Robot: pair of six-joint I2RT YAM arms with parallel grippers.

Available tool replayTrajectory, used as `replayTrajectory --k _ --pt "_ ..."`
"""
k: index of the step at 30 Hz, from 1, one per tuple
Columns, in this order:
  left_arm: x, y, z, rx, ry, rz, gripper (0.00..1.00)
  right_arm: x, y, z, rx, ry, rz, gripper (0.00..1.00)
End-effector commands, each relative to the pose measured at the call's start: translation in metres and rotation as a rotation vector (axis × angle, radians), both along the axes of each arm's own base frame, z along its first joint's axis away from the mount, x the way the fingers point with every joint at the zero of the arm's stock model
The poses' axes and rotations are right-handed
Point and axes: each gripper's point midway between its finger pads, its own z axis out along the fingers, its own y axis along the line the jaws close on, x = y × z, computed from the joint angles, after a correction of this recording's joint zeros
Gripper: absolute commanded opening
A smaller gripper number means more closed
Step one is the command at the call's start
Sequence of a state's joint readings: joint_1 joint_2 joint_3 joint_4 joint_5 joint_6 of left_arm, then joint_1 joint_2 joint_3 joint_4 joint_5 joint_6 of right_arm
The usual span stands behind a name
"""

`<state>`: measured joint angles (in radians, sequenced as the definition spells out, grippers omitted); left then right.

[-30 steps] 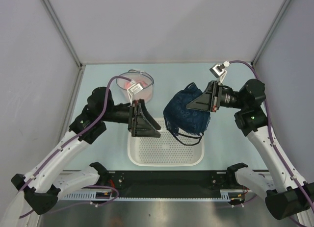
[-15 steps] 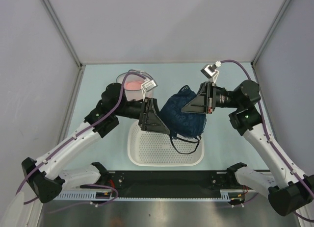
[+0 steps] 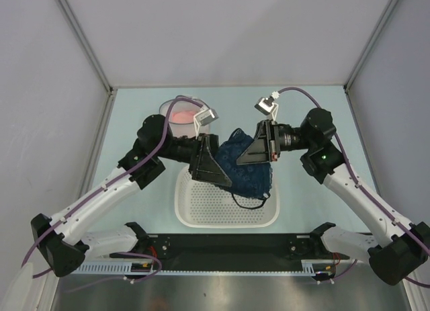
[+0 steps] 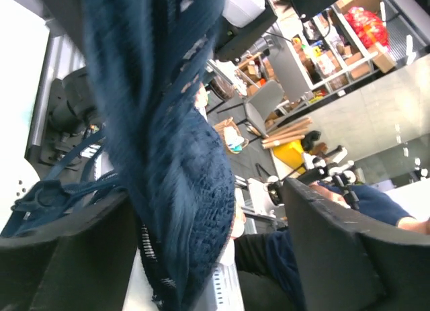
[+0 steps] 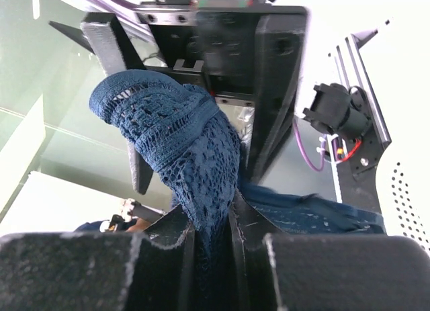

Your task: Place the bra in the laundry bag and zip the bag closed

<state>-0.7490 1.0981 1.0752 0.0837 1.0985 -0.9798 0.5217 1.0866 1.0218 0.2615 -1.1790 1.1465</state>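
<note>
The bra [image 3: 250, 173] is dark blue lace and hangs in the air above the white basket, its straps dangling. My right gripper [image 3: 246, 154] is shut on it; in the right wrist view the lace [image 5: 188, 143] is pinched between the jaws [image 5: 211, 220]. My left gripper [image 3: 224, 162] faces it from the left and stands open, with a fold of the bra [image 4: 168, 156] hanging between its spread fingers [image 4: 336, 250]. The laundry bag [image 3: 185, 116], a round see-through pouch with something pink showing in it, stands at the back left behind the left arm.
A white perforated plastic basket [image 3: 201, 213] sits on the table under both grippers. Grey walls close the workspace at the back and on both sides. A black rail [image 3: 228, 247] runs along the near edge between the arm bases.
The right gripper carried the bra leftward. The left gripper swung right to meet it and now has the bra between its fingers, which have narrowed slightly.
</note>
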Motion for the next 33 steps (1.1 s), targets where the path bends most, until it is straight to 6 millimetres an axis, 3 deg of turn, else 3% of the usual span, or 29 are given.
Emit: replayTrajectory --k 1,2,4,6,7,9,10,12,16,19,26,29,31,32,33 --pt "-0.005 -0.001 0.006 -0.025 -0.014 -0.034 0.74 -0.005 0.003 0.003 -0.005 -0.063 0.029 0.17" --pt "-0.005 -0.001 0.004 -0.019 -0.006 -0.034 0.59 -0.006 0.003 0.002 -0.008 -0.066 0.03 0.2" --pt "-0.005 0.0 -0.001 -0.009 0.004 -0.039 0.41 -0.006 0.003 -0.005 -0.029 -0.089 0.02 0.27" --pt "-0.006 0.001 -0.007 0.004 -0.001 -0.033 0.29 0.0 -0.001 -0.02 -0.081 -0.117 -0.034 0.45" --pt "-0.008 0.003 -0.013 0.034 0.016 -0.03 0.17 0.001 -0.004 -0.024 -0.102 -0.132 -0.063 0.57" --pt "-0.008 0.007 -0.02 0.049 -0.016 -0.019 0.09 0.01 -0.009 -0.04 -0.181 -0.109 -0.144 0.72" --pt "-0.009 0.01 -0.024 0.072 -0.005 -0.007 0.04 0.012 -0.014 -0.044 -0.202 -0.15 -0.182 0.86" --pt "-0.004 0.015 -0.026 0.075 -0.055 0.025 0.01 0.02 -0.022 -0.062 -0.286 -0.11 -0.273 0.97" --pt "0.005 0.026 -0.035 0.11 -0.123 0.091 0.0 0.019 -0.038 -0.09 -0.375 -0.039 -0.388 1.0" --pt "0.018 0.03 -0.036 0.107 -0.279 0.123 0.0 0.002 -0.046 -0.099 -0.398 -0.009 -0.383 1.0" --pt "0.039 0.035 -0.015 0.077 -0.622 0.192 0.0 -0.033 -0.04 -0.102 -0.314 0.1 -0.224 1.0" --pt "0.029 0.033 -0.009 0.029 -0.637 0.117 0.0 -0.037 -0.03 -0.091 -0.206 0.11 -0.164 1.0" --pt "0.027 0.03 -0.01 0.022 -0.602 0.077 0.0 -0.041 -0.025 -0.078 -0.138 0.142 -0.139 1.0" --pt "0.023 0.03 -0.011 0.014 -0.591 0.053 0.0 -0.042 -0.023 -0.064 -0.071 0.076 -0.127 1.0" --pt "0.015 0.03 -0.009 -0.017 -0.58 0.0 0.0 -0.041 -0.02 -0.066 -0.069 0.088 -0.116 1.0"
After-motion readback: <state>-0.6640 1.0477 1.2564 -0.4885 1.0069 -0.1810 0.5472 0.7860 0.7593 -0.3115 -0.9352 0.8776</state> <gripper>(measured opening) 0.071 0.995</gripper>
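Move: The bra hangs in my right fingers, its middle about 2 cm back of them, level sideways and 5 cm below. From my left hand, whose open fingers already straddle its near-left edge, that middle is some 3 cm ahead, 4 cm right and 4 cm below. The basket's middle lies roughly 9 cm ahead of my left hand, 1 cm right and 36 cm down; the laundry bag about 42 cm ahead, 15 cm left and 35 cm down. I take the bra over: my left fingers shut and pinch its edge while sinking about 4 cm, then draw it left and forward, rising a little and rolling some 30 degrees, forward side up. As they close, my right hand opens wide, lets go and drops about 12 cm towards the basket, easing back and right, fingers tipping down. ##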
